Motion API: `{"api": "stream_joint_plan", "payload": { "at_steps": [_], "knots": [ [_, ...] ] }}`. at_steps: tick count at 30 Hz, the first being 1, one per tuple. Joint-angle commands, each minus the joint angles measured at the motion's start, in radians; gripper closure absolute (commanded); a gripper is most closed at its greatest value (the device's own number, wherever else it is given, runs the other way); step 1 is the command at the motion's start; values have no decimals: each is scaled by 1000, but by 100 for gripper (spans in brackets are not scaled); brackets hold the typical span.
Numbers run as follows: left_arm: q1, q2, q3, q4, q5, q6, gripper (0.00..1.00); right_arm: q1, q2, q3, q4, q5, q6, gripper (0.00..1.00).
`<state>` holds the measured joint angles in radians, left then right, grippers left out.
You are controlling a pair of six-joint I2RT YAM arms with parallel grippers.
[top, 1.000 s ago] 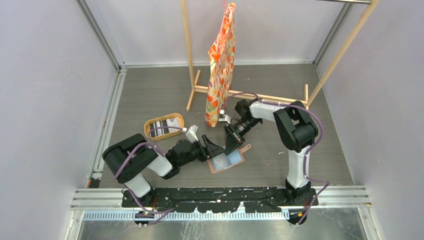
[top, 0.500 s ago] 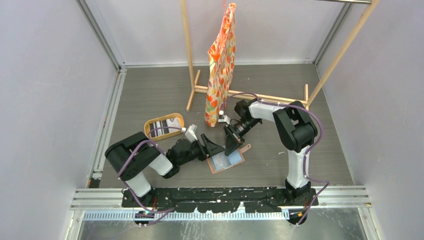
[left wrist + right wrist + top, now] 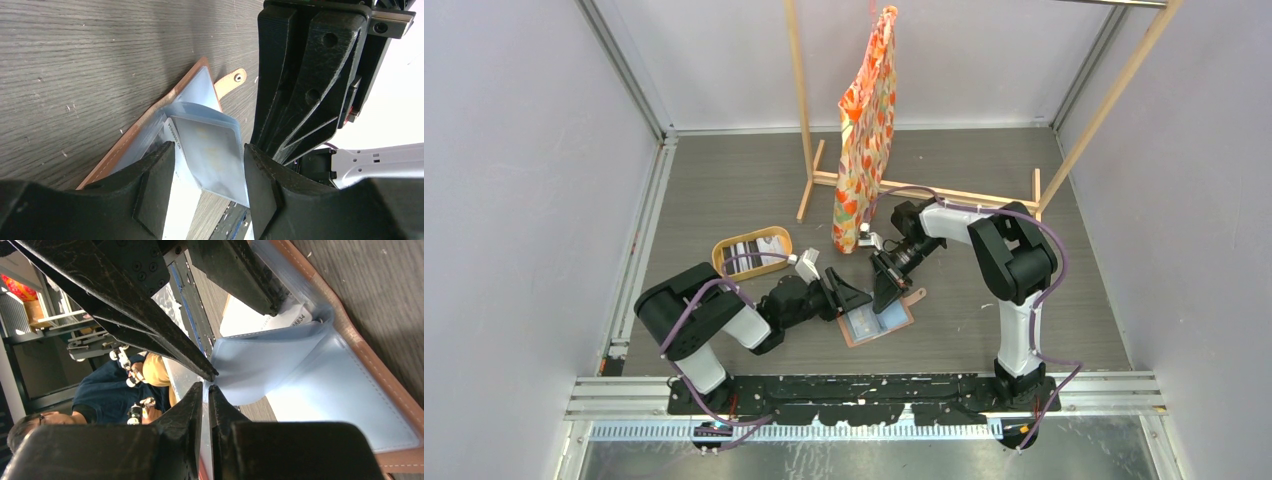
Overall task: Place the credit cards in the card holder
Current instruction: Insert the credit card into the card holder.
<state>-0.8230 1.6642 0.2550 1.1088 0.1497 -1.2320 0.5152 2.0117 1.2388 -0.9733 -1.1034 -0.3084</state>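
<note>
The salmon-brown card holder (image 3: 882, 322) lies open on the table between both grippers, its snap tab (image 3: 233, 78) pointing away. My right gripper (image 3: 206, 387) is shut on a thin grey-blue pocket flap (image 3: 270, 365) of the holder and holds it lifted. A pale credit card (image 3: 212, 150) sits partly inside that pocket. My left gripper (image 3: 209, 146) straddles the card with its jaws apart, the right pad at the lifted flap's edge and a sliver of gap on the left. A white printed card (image 3: 172, 150) lies underneath.
An oval yellow-rimmed tray (image 3: 721, 258) holding more cards (image 3: 749, 250) stands left of the holder. Behind it a wooden rack (image 3: 924, 190) carries a hanging orange patterned cloth (image 3: 867, 130). The right gripper's black body (image 3: 310, 80) looms close beside the left fingers.
My left jaws have narrowed around the pale card. Both arms have barely moved, and the right gripper keeps its hold on the flap.
</note>
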Motion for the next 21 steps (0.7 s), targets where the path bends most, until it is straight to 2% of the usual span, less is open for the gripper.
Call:
{"api": "stream_joint_plan", "payload": {
  "at_steps": [1,10,15,21],
  "knots": [
    [2,6,5,-29,-4,6,47,5,-2,39,-25,2,-20,85],
    [11,12,-2,-15,2,-2,48,-8,-25,32,-15,85,-18,75],
    [14,18,0,-10,9,-3,48,-8,-87,43,-79,118,-134,56],
    [17,29,4,-4,21,-5,49,0,-290,-84,12,253,-319,41]
  ]
}}
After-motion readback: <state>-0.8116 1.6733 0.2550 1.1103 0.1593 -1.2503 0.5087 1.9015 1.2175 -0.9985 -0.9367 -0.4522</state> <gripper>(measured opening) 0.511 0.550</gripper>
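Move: The raised clear sleeve of the card holder has its middle about 2 cm ahead of the right hand, 1 cm to its left and 2 cm below; its free edge is at the right fingertips. The white card lies some 2 cm back, 3 cm left and 4 cm below that hand; the strap about 3 cm ahead, 7 cm right and 5 cm down. From the left hand, the sleeve is level fore and aft, about 1 cm right and 1 cm below. Spread the right fingers from nearly shut to about half open so that they come free of the sleeve's edge, sinking about 1 cm, then draw the hand some 2 cm to the right, away from the sleeve, regaining most of that height as the fingertips tip about 15 degrees steeper downward. Hold the left gripper still, half open, keeping its fingers astride the raised sleeve. ##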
